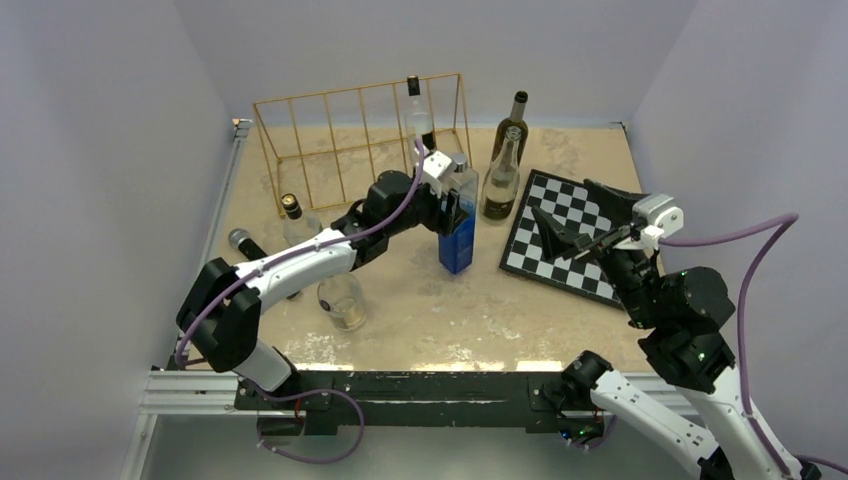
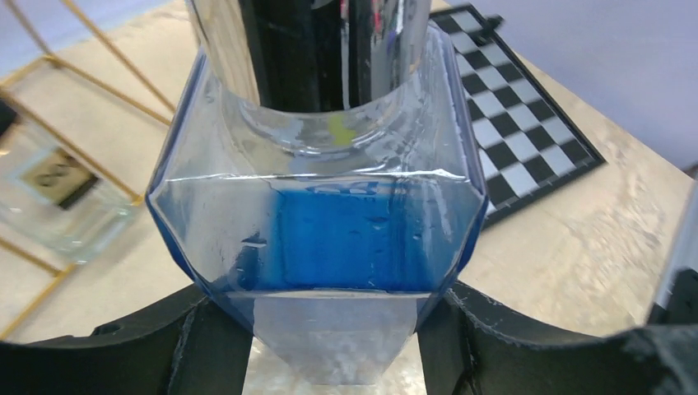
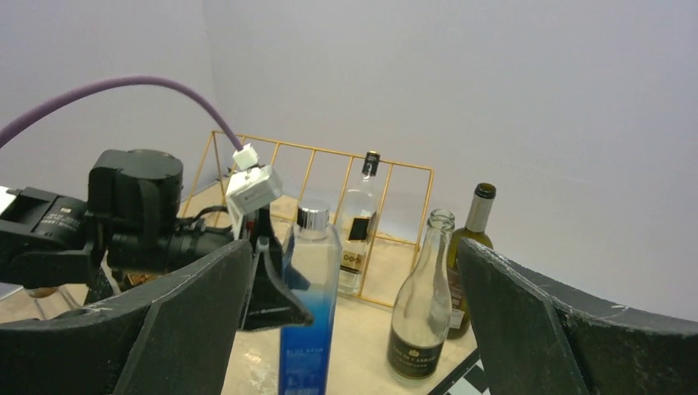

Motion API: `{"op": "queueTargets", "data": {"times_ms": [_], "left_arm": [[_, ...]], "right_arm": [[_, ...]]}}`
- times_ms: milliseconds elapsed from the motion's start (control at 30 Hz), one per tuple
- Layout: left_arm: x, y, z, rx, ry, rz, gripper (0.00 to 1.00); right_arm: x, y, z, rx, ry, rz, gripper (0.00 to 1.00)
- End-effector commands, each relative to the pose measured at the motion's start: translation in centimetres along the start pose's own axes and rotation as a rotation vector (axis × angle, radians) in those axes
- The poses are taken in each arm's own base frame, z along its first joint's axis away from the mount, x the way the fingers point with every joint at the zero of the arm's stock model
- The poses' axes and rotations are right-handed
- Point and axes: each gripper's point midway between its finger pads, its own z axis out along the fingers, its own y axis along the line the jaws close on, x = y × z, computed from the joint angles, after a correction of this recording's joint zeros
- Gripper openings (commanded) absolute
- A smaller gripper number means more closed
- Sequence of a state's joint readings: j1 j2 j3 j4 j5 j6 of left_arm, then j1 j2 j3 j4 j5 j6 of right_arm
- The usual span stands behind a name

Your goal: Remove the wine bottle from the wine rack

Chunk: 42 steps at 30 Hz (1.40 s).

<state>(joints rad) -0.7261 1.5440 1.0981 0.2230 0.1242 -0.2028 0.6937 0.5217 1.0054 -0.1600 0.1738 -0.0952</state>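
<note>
The gold wire wine rack stands at the back of the table. A clear bottle with a black cap is upright in its second slot from the right. In front of the rack a tall square blue-and-clear bottle stands upright, clear of the wires. My left gripper is shut on its upper body. In the left wrist view the black fingers press both sides of the blue bottle. My right gripper hangs open and empty over the chessboard; its wrist view faces the blue bottle and the rack.
A chessboard lies at the right. A clear champagne bottle and a green wine bottle stand right of the rack. Near the left arm are a fallen black microphone, a clear drinking glass and a dark-capped bottle. Walls enclose the table.
</note>
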Motion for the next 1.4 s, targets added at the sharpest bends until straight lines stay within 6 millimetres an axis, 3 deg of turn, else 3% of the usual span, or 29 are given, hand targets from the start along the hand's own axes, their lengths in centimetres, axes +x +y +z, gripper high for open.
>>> {"op": "queueTargets", "data": {"times_ms": [0, 133, 233, 367, 700, 933, 1033, 1167, 1367], "left_arm": [[-9.4, -5.5, -3.6, 0.158, -0.289, 0.009, 0.0], [-8.1, -8.5, -4.9, 0.233, -0.276, -0.013, 0.0], [-6.8, -10.8, -4.8, 0.28, -0.25, -0.012, 0.0], [-6.8, -14.2, -4.7, 0.372, -0.275, -0.02, 0.0], [-6.2, -20.4, -2.0, 0.522, -0.305, 0.028, 0.0], [-4.5, -21.3, -0.3, 0.519, -0.272, 0.054, 0.01], [-4.3, -21.2, -0.2, 0.511, -0.262, 0.056, 0.15], [-4.3, -21.3, -0.9, 0.524, -0.265, 0.076, 0.19], [-3.3, -21.6, -0.9, 0.543, -0.244, 0.114, 0.46]], "right_arm": [[-1.3, -1.2, -1.1, 0.052, -0.032, -0.011, 0.99], [-2.2, -2.1, -2.0, 0.09, -0.053, -0.007, 0.99], [-3.0, -3.0, -2.6, 0.137, -0.089, 0.023, 0.98], [-4.2, -3.5, -3.6, 0.162, -0.172, 0.055, 0.98], [-3.8, -3.3, -3.8, 0.15, -0.156, 0.052, 0.98], [-3.7, -3.4, -3.9, 0.152, -0.154, 0.033, 0.98], [-3.5, -3.4, -3.7, 0.151, -0.155, 0.031, 0.98], [-3.6, -3.3, -3.6, 0.146, -0.158, 0.029, 0.98], [-3.4, -3.2, -3.6, 0.143, -0.155, 0.027, 0.99]]}}
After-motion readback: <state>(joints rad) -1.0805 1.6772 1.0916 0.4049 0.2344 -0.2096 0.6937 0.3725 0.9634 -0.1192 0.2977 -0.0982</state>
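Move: The left hand already holds the blue bottle off the rack; the open tabletop it is bound for lies about 15 cm back, 13 cm right and some 22 cm below. From that hand the clear bottle stands 15 cm ahead and 11 cm right, the green bottle 24 cm ahead and 15 cm right, and the chessboard's middle 7 cm ahead and 30 cm right. From the right hand that spot is level fore and aft, 2 cm right, roughly 44 cm below. Left hand carries the gripped blue bottle about 15 cm back, 13 right, turning clockwise; right hand shifts 5 cm right. ##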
